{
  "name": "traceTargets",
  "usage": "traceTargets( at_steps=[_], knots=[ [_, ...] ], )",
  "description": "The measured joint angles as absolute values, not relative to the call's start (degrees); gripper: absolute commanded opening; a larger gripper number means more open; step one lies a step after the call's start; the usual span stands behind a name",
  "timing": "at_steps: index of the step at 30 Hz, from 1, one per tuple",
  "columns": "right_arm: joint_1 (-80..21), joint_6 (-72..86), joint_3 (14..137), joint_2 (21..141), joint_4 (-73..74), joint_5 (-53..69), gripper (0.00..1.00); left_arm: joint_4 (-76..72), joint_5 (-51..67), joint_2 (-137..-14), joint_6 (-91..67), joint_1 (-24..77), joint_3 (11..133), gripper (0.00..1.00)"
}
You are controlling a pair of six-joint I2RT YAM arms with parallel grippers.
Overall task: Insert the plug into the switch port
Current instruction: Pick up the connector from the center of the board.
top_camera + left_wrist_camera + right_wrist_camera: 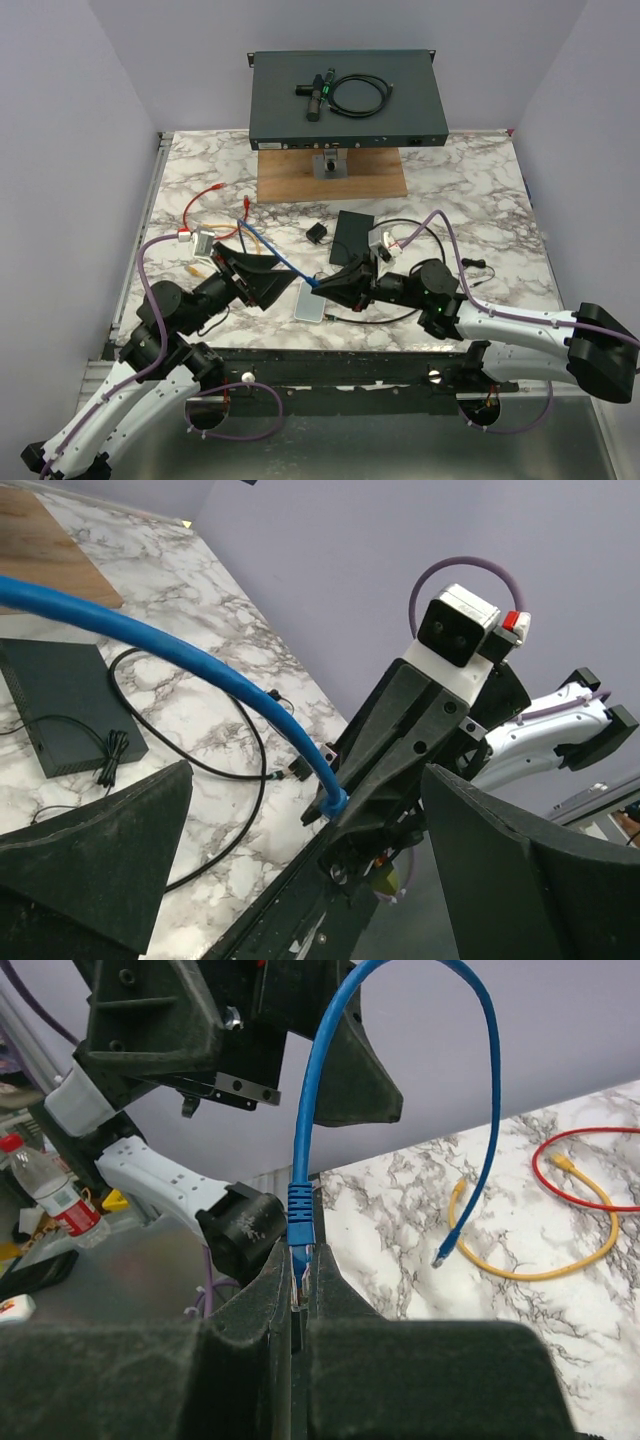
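The switch (pixel 345 100) is a dark grey box raised on a wooden stand at the table's far side, its ports (pixel 330 144) along the front face. My right gripper (pixel 302 1260) is shut on the plug (pixel 301 1228), the blue-booted end of a blue cable (pixel 270 250), well above the table's near middle (pixel 318 287). The cable's other end (pixel 440 1257) hangs loose. My left gripper (pixel 275 278) stands open right beside it, with its wide fingers (pixel 90 870) to the left of the right gripper (pixel 400 750) and touching nothing.
A flat black box (pixel 354 235), a small black adapter (pixel 317 233) and a silver plate (pixel 310 303) lie mid-table. Red cable (pixel 205 197) and yellow cable (pixel 195 268) lie at the left. A coiled black cable (pixel 358 97) rests on the switch. Black wire (pixel 220 770) loops nearby.
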State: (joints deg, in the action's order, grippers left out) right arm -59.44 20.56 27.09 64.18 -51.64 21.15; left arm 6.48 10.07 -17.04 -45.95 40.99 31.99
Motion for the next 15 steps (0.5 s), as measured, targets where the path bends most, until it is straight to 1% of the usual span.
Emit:
traceTargets(
  at_steps=[4,13,15],
  knots=[
    [-59.7,20.5,27.1,64.2,-51.9,22.2,0.01,6.6,9.8,-18.1,-45.3,41.0,32.0,0.87],
    [-60.1,19.5,27.1,64.5,-51.8,23.8,0.01,7.9,9.5,-19.4,-44.1,41.0,32.6,0.6],
    [-60.3,19.2,27.1,64.7,-51.4,24.2,0.01,8.2,9.4,-19.5,-43.9,41.0,32.8,0.51]
  ],
)
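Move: Some 6 cm to the left hand's right, about 4 cm lower and 1 cm back, is the blue plug, clamped in the right fingers, its cable arching up past the open left jaws. On the table, some 22 cm below the left hand, the white tray lies about 12 cm ahead and 5 cm right, the black box 27 cm ahead and 14 cm right. From the right hand, the plug sits just 2 cm left and 1 cm up. Sinking about 1 cm and easing nearly as far forward, the left hand starts closing its wide-open fingers on the blue cable just behind the plug, shutting by roughly a third. The right hand keeps its pinch on the plug and draws back a little over 1 cm, turning only slightly. Whether the left fingers touch the cable can't be seen. ##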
